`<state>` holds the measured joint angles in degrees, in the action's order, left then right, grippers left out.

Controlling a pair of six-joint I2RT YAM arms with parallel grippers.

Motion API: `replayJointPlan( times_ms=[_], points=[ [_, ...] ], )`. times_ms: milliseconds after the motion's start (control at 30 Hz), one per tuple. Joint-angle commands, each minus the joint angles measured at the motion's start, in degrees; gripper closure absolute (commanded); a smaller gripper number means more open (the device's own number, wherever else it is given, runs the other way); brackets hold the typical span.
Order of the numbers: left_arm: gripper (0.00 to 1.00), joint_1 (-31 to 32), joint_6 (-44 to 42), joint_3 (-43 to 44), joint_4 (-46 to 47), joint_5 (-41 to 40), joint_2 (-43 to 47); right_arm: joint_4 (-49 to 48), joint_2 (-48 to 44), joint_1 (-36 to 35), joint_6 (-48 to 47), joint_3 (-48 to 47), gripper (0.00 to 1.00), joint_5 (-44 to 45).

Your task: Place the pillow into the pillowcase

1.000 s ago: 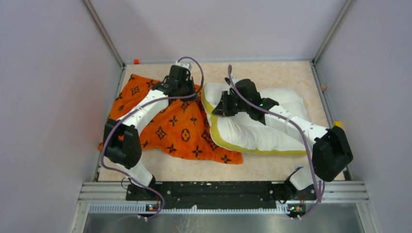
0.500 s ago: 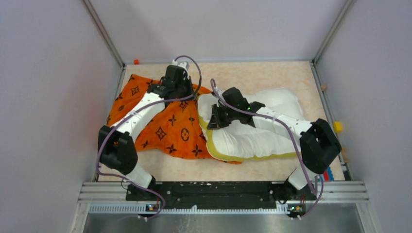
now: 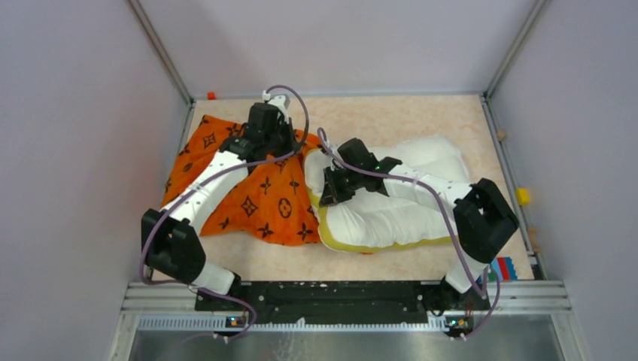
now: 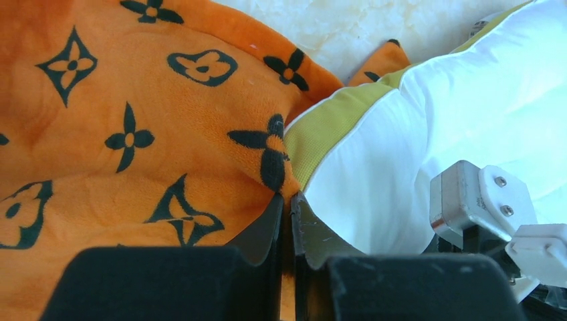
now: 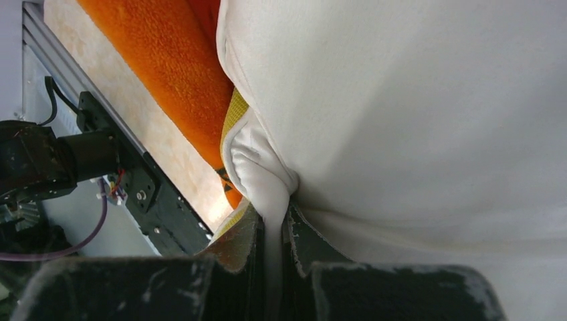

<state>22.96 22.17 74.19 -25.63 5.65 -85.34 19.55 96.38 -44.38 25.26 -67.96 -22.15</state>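
The orange pillowcase (image 3: 256,192) with black motifs lies at the left of the table. My left gripper (image 3: 280,149) is shut on its right edge, and orange cloth shows pinched between the jaws in the left wrist view, where the pillowcase (image 4: 134,134) fills the left side. The white pillow (image 3: 399,207) with yellow trim lies to the right, its left end against the pillowcase's edge. My right gripper (image 3: 329,192) is shut on a fold of the pillow (image 5: 414,107) near its left end. That gripper (image 5: 273,224) pinches white fabric. The pillow (image 4: 481,100) also shows in the left wrist view.
Grey walls and metal rails enclose the beige tabletop (image 3: 421,113). A small orange object (image 3: 211,95) sits at the far left corner, a yellow one (image 3: 523,196) at the right rail. Coloured blocks (image 3: 504,269) lie near the right arm's base.
My right gripper has dragged the pillow toward me, and its left end still meets the pillowcase's edge. My left gripper has shifted slightly left and back, still holding the cloth.
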Motion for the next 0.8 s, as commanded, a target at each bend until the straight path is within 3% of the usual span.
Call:
replayJointPlan(
  times_ms=[0, 167, 333, 500, 767],
  points=[
    [0.90, 0.1, 0.1, -0.6, 7.0, -2.1, 4.4, -0.6, -0.8, -1.2, -0.3, 2.2, 1.00, -1.7],
    [0.90, 0.1, 2.4, -2.7, 9.9, -1.7, 6.8, -4.5, -2.2, -1.2, 1.5, 7.7, 1.00, -2.0],
    [0.90, 0.3, 2.9, -5.5, 10.7, 1.2, 9.0, -5.6, -3.4, -1.2, 2.7, 7.4, 1.00, -1.4],
    [0.91, 1.6, 3.0, -10.6, 10.9, 10.6, 12.0, 0.5, -1.8, 0.2, 1.0, -4.6, 1.00, 1.4],
    [0.92, 4.8, 2.4, -18.0, 8.3, 16.8, 20.8, 12.0, 5.9, 7.3, -2.4, -31.8, 1.00, 3.6]
  ],
)
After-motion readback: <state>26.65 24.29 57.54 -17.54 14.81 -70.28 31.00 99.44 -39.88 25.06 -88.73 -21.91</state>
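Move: The left hand still pinches the pillowcase's opening edge; from it, the pillow end gripped by the right hand is about 13 cm back, 9 cm right and 9 cm lower. From the right hand, that opening edge is therefore some 13 cm ahead, 9 cm left and 9 cm up. The pillow's near-left corner sits about 9 cm back and 1 cm left of the right hand, 6 cm below; the pillow's middle, roughly 16 cm right, 1 cm ahead and 5 cm below. Dipping back and down about 3 cm first, the right hand then sweeps quickly up and forward, ending roughly 9 cm higher and 6 cm farther out, hauling the pinched pillow end towards the opening edge. Meanwhile the left hand rises slightly, then draws the edge back and a little to the right towards the pillow end, turning slightly clockwise. Both grips stay shut. ##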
